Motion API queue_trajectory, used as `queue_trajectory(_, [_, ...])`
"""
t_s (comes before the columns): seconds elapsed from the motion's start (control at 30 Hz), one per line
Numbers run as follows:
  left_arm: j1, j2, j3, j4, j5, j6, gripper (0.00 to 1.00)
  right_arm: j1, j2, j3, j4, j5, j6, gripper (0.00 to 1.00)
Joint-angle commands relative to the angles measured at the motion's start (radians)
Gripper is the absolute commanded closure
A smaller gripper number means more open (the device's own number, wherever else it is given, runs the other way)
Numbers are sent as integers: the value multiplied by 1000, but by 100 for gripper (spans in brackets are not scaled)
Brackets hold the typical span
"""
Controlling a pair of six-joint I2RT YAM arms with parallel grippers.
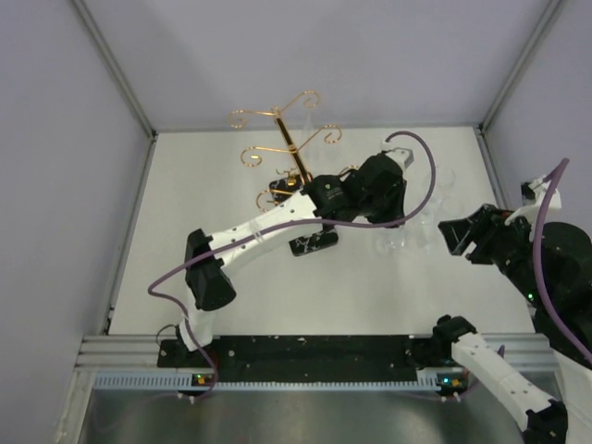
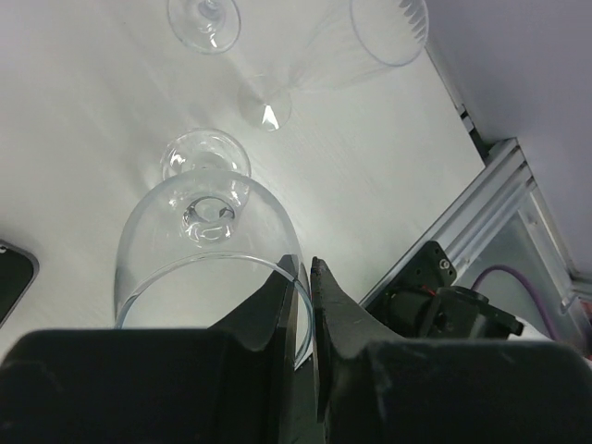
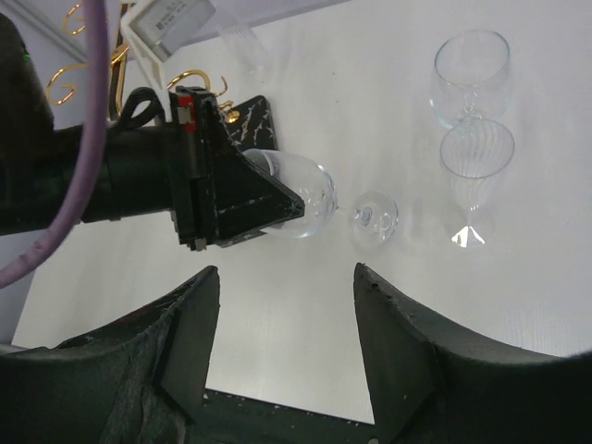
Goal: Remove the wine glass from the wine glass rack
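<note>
The gold wire wine glass rack [image 1: 289,139] stands at the back centre on its black marbled base [image 1: 313,244], partly hidden by my left arm; it also shows in the right wrist view [image 3: 242,118]. My left gripper [image 2: 306,270] is shut on the rim of a clear wine glass [image 2: 199,236], away from the rack and to its right. The glass is upright with its foot [image 3: 375,220] pointing away from the fingers. It is clear of the table. My right gripper [image 3: 285,270] is open and empty, near the held glass [image 3: 307,196].
Two other clear glasses stand on the table beyond the held one: a round-bowled glass [image 3: 472,72] and a ribbed flute [image 3: 476,153]. The table's right aluminium rail [image 2: 504,199] is close by. Grey walls enclose the table.
</note>
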State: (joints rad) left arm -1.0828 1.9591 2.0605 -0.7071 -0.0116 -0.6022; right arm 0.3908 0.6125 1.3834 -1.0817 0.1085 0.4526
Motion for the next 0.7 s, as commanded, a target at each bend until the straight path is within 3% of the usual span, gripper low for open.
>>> queue_trajectory(0.0, [-11,26,56,32,-13,18,100,6,-20,34,-6,40,-22,40])
queue_trajectory(0.67, [-32,135,82,32,7,10,100,6,-34,14,-6,22,-19,39])
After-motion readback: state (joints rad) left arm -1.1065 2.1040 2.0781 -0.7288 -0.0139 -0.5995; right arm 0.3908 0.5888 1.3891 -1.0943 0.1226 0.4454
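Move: The left hand already holds the wine glass by its rim, foot slanting down and to the right; the open tabletop it is going to lies about 25 cm below, some 4 cm to the right and 4 cm ahead. About 15 cm below, a flute glass stands roughly 6 cm ahead and 14 cm right, a standing wine glass some 14 cm ahead and 13 cm right. For the right hand, that spot is about 13 cm ahead, 8 cm left and 35 cm down. The left arm lowers the wine glass nearly straight down towards the clear tabletop beside the flute glass, sinking about 7 cm, quickly at first and then easing off, with only a slight drift to its right. As it sinks, the wrist tips the fingers some 10 degrees further downward, bringing the wine glass nearer upright, while the closed fingers keep their pinch on its rim. ##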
